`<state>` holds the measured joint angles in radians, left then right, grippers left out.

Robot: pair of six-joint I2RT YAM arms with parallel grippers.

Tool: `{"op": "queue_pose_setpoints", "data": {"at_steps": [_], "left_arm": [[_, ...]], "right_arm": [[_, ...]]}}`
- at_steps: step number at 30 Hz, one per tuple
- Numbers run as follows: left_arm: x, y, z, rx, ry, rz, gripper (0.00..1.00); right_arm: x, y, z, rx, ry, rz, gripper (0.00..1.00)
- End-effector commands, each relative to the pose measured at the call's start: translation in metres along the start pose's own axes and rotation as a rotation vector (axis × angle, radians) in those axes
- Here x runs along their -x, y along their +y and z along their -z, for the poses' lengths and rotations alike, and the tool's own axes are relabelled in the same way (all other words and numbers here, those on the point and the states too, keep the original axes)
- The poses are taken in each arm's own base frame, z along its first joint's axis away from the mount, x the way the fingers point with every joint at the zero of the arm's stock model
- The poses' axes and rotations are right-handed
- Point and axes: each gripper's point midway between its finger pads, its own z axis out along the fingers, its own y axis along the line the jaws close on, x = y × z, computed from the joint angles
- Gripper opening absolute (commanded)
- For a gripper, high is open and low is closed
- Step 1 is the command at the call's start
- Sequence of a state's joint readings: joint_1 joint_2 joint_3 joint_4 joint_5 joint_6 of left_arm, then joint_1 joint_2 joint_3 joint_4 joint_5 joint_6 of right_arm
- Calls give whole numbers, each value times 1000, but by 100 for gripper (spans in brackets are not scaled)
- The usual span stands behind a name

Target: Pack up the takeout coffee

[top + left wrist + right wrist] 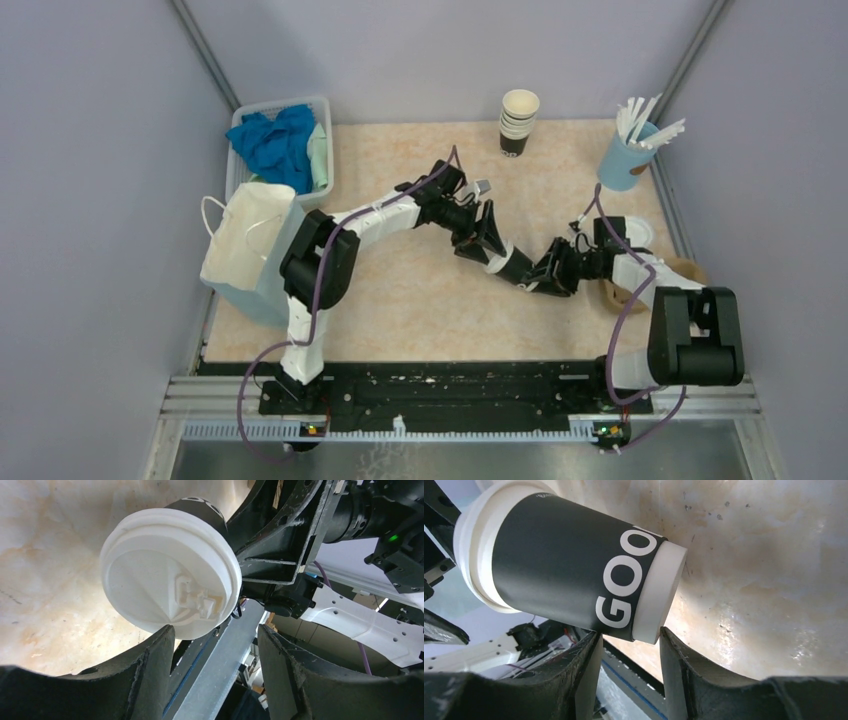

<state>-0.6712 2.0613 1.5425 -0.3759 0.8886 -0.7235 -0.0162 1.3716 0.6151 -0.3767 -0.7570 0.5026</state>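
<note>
The takeout coffee, a dark cup with white lettering and a white sip lid, lies tilted on its side mid-table between my two grippers. In the right wrist view, my right gripper has one fingertip on the dark wall and the other on the white base rim, pinching the cup's bottom end. The lid faces the left wrist camera. My left gripper stands open just short of it, one fingertip brushing the lid's edge and the other well apart. From above, the left gripper and right gripper meet at the cup.
A light blue paper bag stands at the left edge, in front of a white basket holding cloths. A stack of lidless cups sits at the back. A blue holder of white sticks is back right, with a brown basket under the right arm.
</note>
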Motion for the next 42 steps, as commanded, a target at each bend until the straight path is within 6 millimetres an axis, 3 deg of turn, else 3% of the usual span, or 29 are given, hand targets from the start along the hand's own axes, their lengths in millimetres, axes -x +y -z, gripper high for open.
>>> {"op": "queue_pose_setpoints", "data": {"at_steps": [1,8,17,21,23,26,29,31,35,38,42], "left_arm": [[0,-48,-2,-89,5,-97,68],[4,-71,-16,-114,17,-128,68],[-6,-69,-33,-108,62,-125,68],[1,-73,-31,-102,45,-139,69],[7,-80,-20,-93,8,-167,71],[13,-85,11,-63,-73,-214,75],[19,-72,49,-14,-164,-197,81],[27,-59,75,9,-242,-183,85],[52,-21,118,48,-372,-121,94],[76,-4,132,42,-409,-98,98],[118,16,135,35,-454,-103,98]], "right_arm": [[16,34,-4,178,-19,22,45],[16,32,-20,210,-12,-18,45],[23,18,-32,168,-28,-33,48],[25,16,-26,121,-34,2,50],[31,15,-16,48,-55,71,54],[47,24,-2,-22,-100,199,64],[58,36,-1,-53,-112,289,74],[68,51,-7,-45,-127,341,80],[111,79,-21,16,-199,352,86],[147,92,-37,38,-237,328,88],[192,113,-65,144,-284,276,87]]}}
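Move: The lidded coffee cup lies slantwise between the hands, lid end towards the left. Its middle is about 4 cm to the right of the left fingertips, 3 cm back and roughly 3 cm below; from the right fingertips it is some 4 cm to the left, 2 cm ahead and about 1 cm higher. The cup stack stands some 23 cm ahead of the left hand and 4 cm right. The cup carrier is about 22 cm right of the right hand and 1 cm back, the loose lid 21 cm right and 9 cm ahead. Both hands first work close in at the tilted cup's two ends: the left goes slightly forward, then right about 6 cm beside the lid end, rising and sinking again, while the right, its fingers at the cup's base, creeps about 3 cm forward and left, sinks a little and rolls some 10 degrees. Then both open and sweep out over the table after the cup, the left forward and left, rising about 4 cm and turning counter-clockwise to finish wide open, the right some 14 cm forward and about 5 cm up, tilting its fingers upward and ending clear of the base with its grip nearly wide open. ##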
